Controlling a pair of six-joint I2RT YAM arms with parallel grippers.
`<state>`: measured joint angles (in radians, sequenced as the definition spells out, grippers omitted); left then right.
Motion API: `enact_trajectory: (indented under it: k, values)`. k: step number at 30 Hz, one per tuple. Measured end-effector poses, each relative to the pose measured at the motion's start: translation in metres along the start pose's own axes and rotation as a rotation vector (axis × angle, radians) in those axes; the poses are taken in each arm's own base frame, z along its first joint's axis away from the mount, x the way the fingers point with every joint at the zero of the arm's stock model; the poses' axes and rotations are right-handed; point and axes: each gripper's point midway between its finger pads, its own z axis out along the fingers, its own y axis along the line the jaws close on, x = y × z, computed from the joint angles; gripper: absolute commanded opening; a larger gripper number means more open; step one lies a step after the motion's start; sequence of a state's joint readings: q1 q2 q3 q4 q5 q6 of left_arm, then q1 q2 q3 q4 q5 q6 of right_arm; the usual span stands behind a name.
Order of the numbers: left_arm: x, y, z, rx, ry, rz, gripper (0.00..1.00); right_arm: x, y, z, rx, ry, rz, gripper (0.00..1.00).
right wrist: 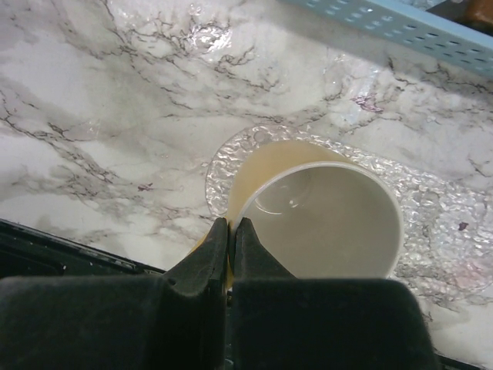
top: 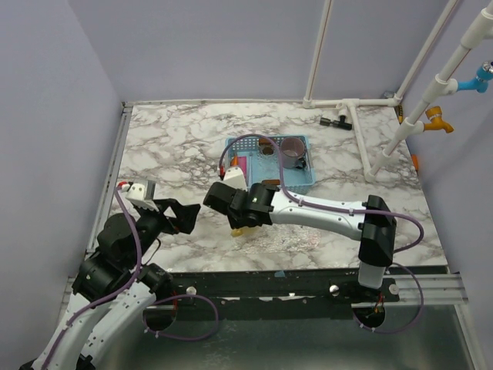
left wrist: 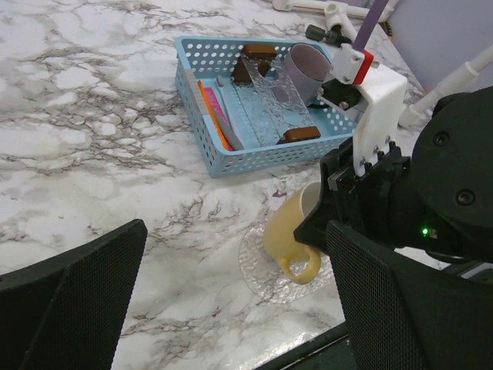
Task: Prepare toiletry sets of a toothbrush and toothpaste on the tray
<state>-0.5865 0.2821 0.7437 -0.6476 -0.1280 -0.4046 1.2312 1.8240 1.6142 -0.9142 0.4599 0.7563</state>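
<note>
My right gripper [right wrist: 232,225] is shut on the rim of a pale yellow mug [right wrist: 323,216]. It holds the mug tilted, handle down, over a clear oblong tray [left wrist: 262,270] near the table's front edge. My left gripper [left wrist: 236,227] stands open and empty just left of the mug [left wrist: 289,231]. A clear tray with brown ends [left wrist: 269,96] lies inside the blue basket [left wrist: 262,158]. Slim orange [left wrist: 212,116], pink and grey items lie along the basket's left side. I cannot tell which of them is the toothbrush or the toothpaste.
A purple cup [left wrist: 308,65] stands in the basket's far right corner. Behind the basket [top: 296,190] lie a small black part [top: 337,120] and a white pipe frame [top: 362,139]. The table's front edge runs just below the mug [top: 240,230].
</note>
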Motion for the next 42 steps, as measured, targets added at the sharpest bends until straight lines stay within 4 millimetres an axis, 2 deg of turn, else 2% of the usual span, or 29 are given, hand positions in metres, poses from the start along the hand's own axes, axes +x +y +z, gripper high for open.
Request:
enact_trajectory:
  k: [8, 21, 30, 37, 42]
  values:
    - [0.0, 0.007, -0.003, -0.034, -0.01, -0.004, 0.99, 0.016, 0.017, 0.014, -0.01, 0.033, -0.004, 0.01]
    - [-0.004, 0.015, -0.009, -0.072, -0.043, -0.019, 0.99, 0.028, 0.026, 0.024, -0.008, 0.059, -0.017, 0.01]
    - [-0.006, 0.016, -0.012, -0.074, -0.058, -0.023, 0.99, 0.026, 0.034, 0.02, -0.017, 0.057, -0.015, 0.29]
    - [-0.006, 0.017, -0.012, -0.08, -0.06, -0.025, 0.99, 0.012, 0.044, 0.008, -0.044, 0.027, 0.002, 0.37]
    - [-0.007, 0.018, -0.012, -0.085, -0.061, -0.025, 0.99, 0.002, 0.039, 0.004, -0.016, -0.013, 0.004, 0.42]
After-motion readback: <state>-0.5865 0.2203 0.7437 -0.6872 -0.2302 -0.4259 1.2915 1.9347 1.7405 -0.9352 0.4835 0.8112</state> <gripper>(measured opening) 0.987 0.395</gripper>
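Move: Pinching the yellow cup by its rim, the right hand has the cup's middle about 4 cm to its right, level with it front to back, and 4 cm below. The bubble-wrap sheet's left end, where the cup is going, lies some 2 cm back, 2 cm right and 12 cm down. The blue basket's middle is roughly 20 cm ahead and 10 cm right; the purple mug in it, 24 cm ahead and 17 cm right. From the left hand, that sheet end is level front to back, about 15 cm right and 24 cm down. Lowering the yellow cup about 3.5 cm, the right hand also eases some 2 cm back and 2 cm left to set it on the left end of the bubble wrap. There its fingers open to nearly half and let go of the rim, and it rises about 3 cm, drifting slightly left. The open, empty left hand shifts 2 cm left, away from the cup, turning slightly counter-clockwise. ##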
